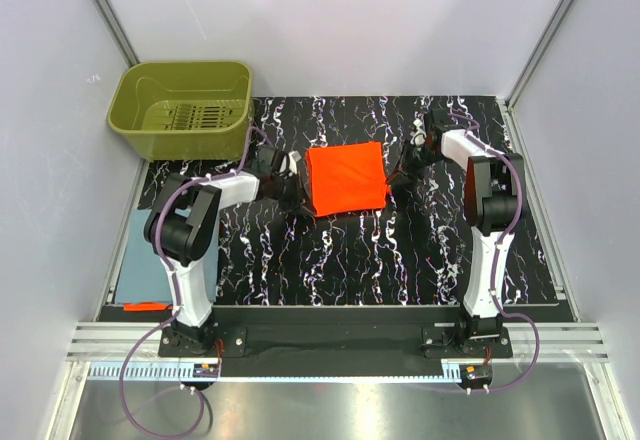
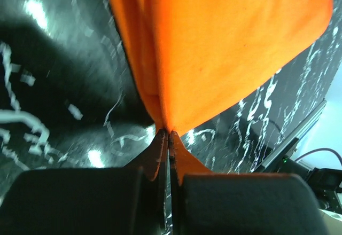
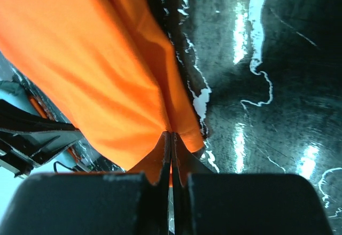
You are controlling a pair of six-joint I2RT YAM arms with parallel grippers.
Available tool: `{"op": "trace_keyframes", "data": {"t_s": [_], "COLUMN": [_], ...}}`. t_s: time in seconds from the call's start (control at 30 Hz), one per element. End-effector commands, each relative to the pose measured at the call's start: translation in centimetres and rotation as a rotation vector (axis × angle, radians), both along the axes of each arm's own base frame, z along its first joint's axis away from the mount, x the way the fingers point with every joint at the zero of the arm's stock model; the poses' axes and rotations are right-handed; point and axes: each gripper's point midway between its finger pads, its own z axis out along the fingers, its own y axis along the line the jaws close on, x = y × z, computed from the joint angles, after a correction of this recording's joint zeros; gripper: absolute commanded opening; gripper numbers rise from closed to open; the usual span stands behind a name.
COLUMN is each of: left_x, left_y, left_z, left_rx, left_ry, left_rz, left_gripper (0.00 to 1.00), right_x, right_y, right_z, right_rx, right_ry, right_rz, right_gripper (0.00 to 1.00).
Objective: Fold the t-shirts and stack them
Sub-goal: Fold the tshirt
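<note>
The orange t-shirt is folded into a rough square and held between both arms over the middle of the black marbled table. My left gripper is shut on its left edge. In the left wrist view the orange t-shirt runs up from the pinched left gripper. My right gripper is shut on its right edge, and the right wrist view shows the orange t-shirt bunched at the right gripper. A blue-grey folded t-shirt lies flat at the table's left edge.
An olive-green plastic basket stands at the back left corner, nothing visible inside it. White walls close the sides and back. A small orange scrap lies at the near edge of the blue-grey shirt.
</note>
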Motion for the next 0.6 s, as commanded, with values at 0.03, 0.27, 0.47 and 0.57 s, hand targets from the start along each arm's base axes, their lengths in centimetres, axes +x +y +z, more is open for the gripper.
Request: {"op": "trace_keyframes", "data": {"t_s": [0.03,0.27,0.47,0.57], "left_x": [-0.7,-0.9,0.6,1.7], "left_y": [0.6,0.6,0.5,1.1], "left_z": [1.4,1.8,4.1,4.2], "left_rx": [-0.015,-0.018,-0.025,-0.029], "left_ry": [-0.043,-0.061,-0.134,-0.137], "left_rz": [0.003,-0.012,-0.022,-0.009], "left_gripper": [0.0,0.18,0.42,0.44], "right_x": [1.3,0.7,-1.2,-3.0], "right_y": [-0.7,0.6,0.6,0.9], "right_z": [1.4,2.2,4.3,4.4], "right_rx": [-0.062,0.022,0.032,0.064], "right_ry": [-0.061,-0.049,-0.064,-0.03], "right_rz": [-0.016,0.022,0.023,0.032], "right_gripper": [0.0,0.12,0.39,0.4]}}
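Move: The folded orange t-shirt lies flat with its middle about 8 cm ahead and 7 cm to the right of the left hand, which already pinches its near-left corner. From the right hand, already shut on the edge by the near-right corner, that middle is some 9 cm to the left and 2 cm ahead, barely below. The blue t-shirt lies roughly 30 cm to the left of the left hand and 9 cm back; the green basket's middle is some 27 cm to its left and 22 cm ahead. The orange t-shirt's near-left corner is drawn back about 2 cm and slightly left by the left hand, while the right hand keeps its pinch almost in place by the near-right corner. Both grippers then open to just under half and release the cloth; the left lifts and eases forward about 1 cm, the right withdraws about 2 cm back while rising slightly. ##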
